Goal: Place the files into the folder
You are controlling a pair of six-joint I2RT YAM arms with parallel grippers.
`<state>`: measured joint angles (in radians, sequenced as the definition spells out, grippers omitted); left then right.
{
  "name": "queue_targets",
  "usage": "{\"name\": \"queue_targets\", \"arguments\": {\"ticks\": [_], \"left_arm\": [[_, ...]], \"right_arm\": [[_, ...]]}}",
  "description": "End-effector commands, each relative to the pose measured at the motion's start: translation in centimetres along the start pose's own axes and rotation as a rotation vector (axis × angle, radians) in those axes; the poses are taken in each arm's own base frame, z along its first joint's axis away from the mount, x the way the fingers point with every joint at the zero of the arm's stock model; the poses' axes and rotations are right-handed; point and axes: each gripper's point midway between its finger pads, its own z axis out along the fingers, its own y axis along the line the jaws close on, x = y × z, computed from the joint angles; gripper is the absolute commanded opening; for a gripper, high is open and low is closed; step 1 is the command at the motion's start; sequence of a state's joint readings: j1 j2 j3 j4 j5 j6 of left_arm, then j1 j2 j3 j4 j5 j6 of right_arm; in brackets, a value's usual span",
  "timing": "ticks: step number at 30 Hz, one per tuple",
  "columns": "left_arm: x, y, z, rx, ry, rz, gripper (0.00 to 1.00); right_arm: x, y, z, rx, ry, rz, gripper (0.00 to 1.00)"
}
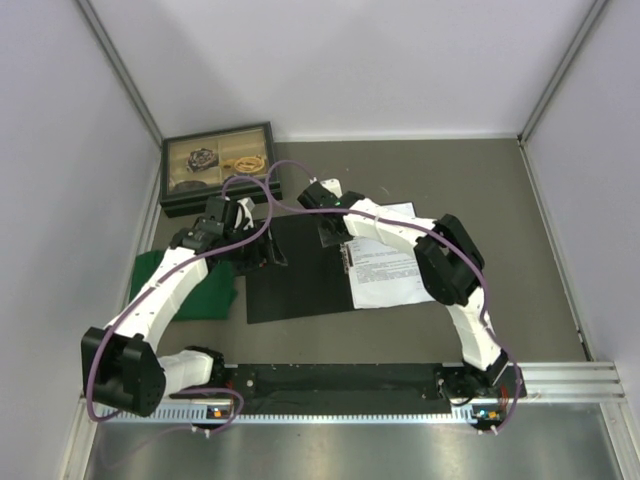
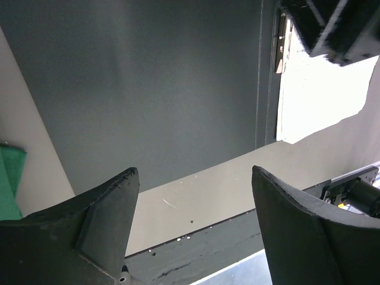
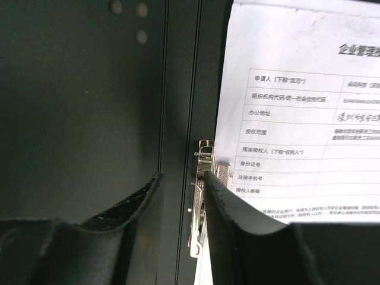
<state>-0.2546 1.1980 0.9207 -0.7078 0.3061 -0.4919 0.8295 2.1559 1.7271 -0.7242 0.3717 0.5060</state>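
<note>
The folder [image 1: 290,285] lies open on the table, black inside up. The files [image 1: 385,275], printed white sheets, rest on its right half. A metal clip [image 3: 205,151] runs beside the spine at the sheets' left edge. My right gripper [image 3: 180,176] hangs low over the spine, its jaws a narrow gap apart. Its right finger [image 3: 237,219] touches the clip and nothing is pinched between the fingers. My left gripper [image 2: 195,172] is open and empty above the folder's left cover [image 2: 148,89], well back from that cover's front edge.
A black glass-lidded box [image 1: 218,165] stands at the back left. A green cloth [image 1: 215,295] lies left of the folder, partly under my left arm. A black rail [image 1: 340,380] runs along the near table edge. Grey walls close in both sides.
</note>
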Motion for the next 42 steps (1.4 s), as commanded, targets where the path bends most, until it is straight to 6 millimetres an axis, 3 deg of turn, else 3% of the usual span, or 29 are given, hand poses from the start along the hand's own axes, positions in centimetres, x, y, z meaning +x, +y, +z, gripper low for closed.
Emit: {"name": "queue_targets", "arguments": {"ticks": [1,5,10,18,28,31,33,38,42], "left_arm": [[-1.1,-0.8,-0.2,0.024,-0.021,0.011,0.81],[-1.3,-1.0,0.0,0.029,-0.015,0.012,0.81],[-1.5,-0.8,0.2,0.023,-0.020,0.020,0.81],[-1.2,-0.5,0.7,0.019,-0.005,0.019,0.81],[-1.1,-0.3,0.8,0.014,-0.003,0.020,0.81],[-1.1,-0.2,0.9,0.014,-0.002,0.018,0.81],[-1.0,0.0,0.9,0.007,-0.004,0.017,0.81],[-0.8,0.8,0.8,-0.036,-0.001,-0.014,0.81],[-0.7,2.1,0.7,-0.098,-0.013,-0.100,0.83]], "right_arm": [[-3.7,-0.6,-3.1,-0.049,-0.098,0.046,0.34],[-3.3,-0.8,-1.8,-0.060,-0.061,0.057,0.33],[-3.0,-0.6,-0.8,-0.058,-0.054,0.048,0.22],[-0.6,-0.1,1.6,-0.054,0.008,0.039,0.20],[1.0,-0.4,2.1,-0.025,0.038,0.033,0.25],[1.3,-0.3,2.3,-0.023,0.044,0.034,0.16],[1.6,-0.3,2.6,-0.016,0.050,0.040,0.11],[2.4,-1.4,3.7,0.077,0.061,0.055,0.10],[4.4,-2.1,5.3,0.153,0.104,0.094,0.09]]}}
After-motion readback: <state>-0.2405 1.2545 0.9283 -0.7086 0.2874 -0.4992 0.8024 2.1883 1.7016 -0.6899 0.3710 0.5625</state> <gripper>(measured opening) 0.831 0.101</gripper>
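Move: The folder's metal clip lies just below the right hand, its middle about 2 cm back, 1 cm to the right and 3 cm down. From that same hand, the paper stack's middle is some 14 cm right and 3 cm back, and the black cover's about 11 cm left and 6 cm back. From the left hand, the clip is roughly 19 cm to the right, level fore and aft, about 10 cm lower. The right hand lifts 1.5 cm while edging forward, then drops about 3.5 cm and closes its fingers over the clip. ##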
